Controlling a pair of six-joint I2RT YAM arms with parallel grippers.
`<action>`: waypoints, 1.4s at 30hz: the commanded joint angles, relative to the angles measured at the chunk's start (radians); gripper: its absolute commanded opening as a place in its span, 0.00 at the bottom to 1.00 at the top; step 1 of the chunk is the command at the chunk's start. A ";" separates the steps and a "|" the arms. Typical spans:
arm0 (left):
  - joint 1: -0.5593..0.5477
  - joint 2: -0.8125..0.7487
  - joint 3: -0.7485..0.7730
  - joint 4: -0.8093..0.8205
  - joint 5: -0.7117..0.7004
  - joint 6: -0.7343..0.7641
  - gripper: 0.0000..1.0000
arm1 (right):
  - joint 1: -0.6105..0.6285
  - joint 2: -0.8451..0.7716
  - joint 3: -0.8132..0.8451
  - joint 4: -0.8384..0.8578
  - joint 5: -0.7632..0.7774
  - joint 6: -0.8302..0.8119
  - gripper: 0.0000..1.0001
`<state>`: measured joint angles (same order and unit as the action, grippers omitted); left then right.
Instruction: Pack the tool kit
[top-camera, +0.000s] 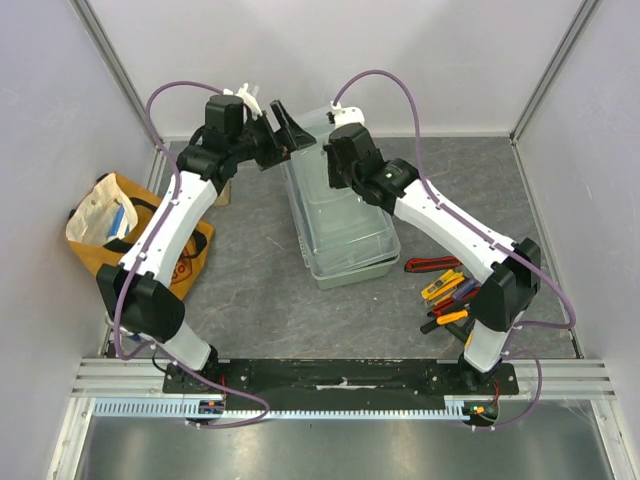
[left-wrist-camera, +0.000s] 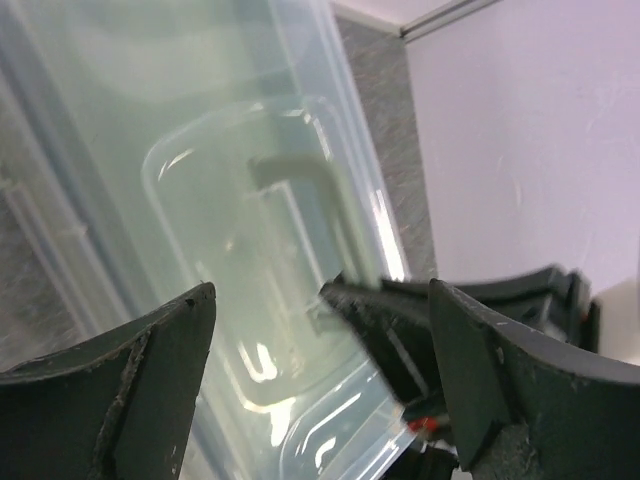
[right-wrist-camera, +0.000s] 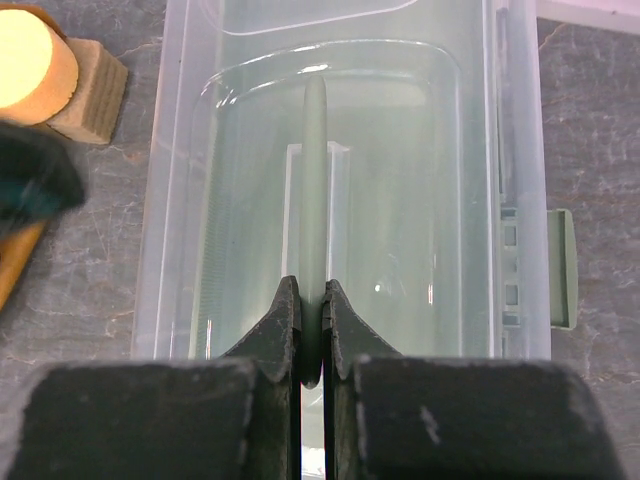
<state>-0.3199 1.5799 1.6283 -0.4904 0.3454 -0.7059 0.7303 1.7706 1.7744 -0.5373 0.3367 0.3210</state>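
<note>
The pale sage-green toolbox (top-camera: 340, 225) stands mid-table with its lid held up by the handle, its long axis running away from me. My right gripper (top-camera: 336, 172) is over its far half, shut on the green carry handle (right-wrist-camera: 314, 170); both fingertips (right-wrist-camera: 287, 315) press the bar's sides. My left gripper (top-camera: 287, 135) is open at the box's far left corner, hovering above the translucent lid (left-wrist-camera: 250, 200), with nothing between its fingers (left-wrist-camera: 150, 390). The right gripper's black body (left-wrist-camera: 400, 330) shows close beside it. Hand tools (top-camera: 448, 292) with red, yellow, blue and black handles lie on the table at the right.
A yellow-orange cloth bag (top-camera: 120, 230) lies at the left, by the left arm. A small wooden block (top-camera: 222, 192) sits left of the box, also in the right wrist view (right-wrist-camera: 92, 78). A green latch (right-wrist-camera: 565, 270) sticks out of the box's side. Walls enclose the table.
</note>
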 joint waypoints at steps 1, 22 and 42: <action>0.002 0.100 0.125 0.047 0.058 -0.107 0.90 | 0.044 -0.013 0.086 0.146 0.087 -0.098 0.00; -0.001 0.238 0.243 -0.140 0.139 -0.089 0.38 | 0.222 0.084 0.148 0.178 0.384 -0.355 0.00; 0.019 0.230 0.289 -0.200 0.153 0.011 0.02 | 0.216 -0.072 0.033 0.157 0.346 -0.251 0.78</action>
<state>-0.3088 1.8416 1.8530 -0.7242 0.4583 -0.8421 0.9638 1.7939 1.8267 -0.4114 0.7063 0.0139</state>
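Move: The box's raised carry handle is already pinched by the right fingers towards its near end; its middle lies about 3 cm ahead of them at the same height. From the open left hand that middle is some 3 cm ahead, 8 cm to the right and 5 cm lower. The wooden block with the yellow roll stands about 18 cm to the left hand's left, level with it but 29 cm lower; the red knife lies roughly 16 cm back and 19 cm right of the right hand, 26 cm below. Forward, right and down by 3 to 5 cm, tipping some 20 degrees downward, the left hand comes to the far part of the handle and shuts on it; the right, still gripping, brings the handle about 4 cm left while rolling its left side down. Once the left has closed, the right opens wide and lifts clear, up and slightly back. ##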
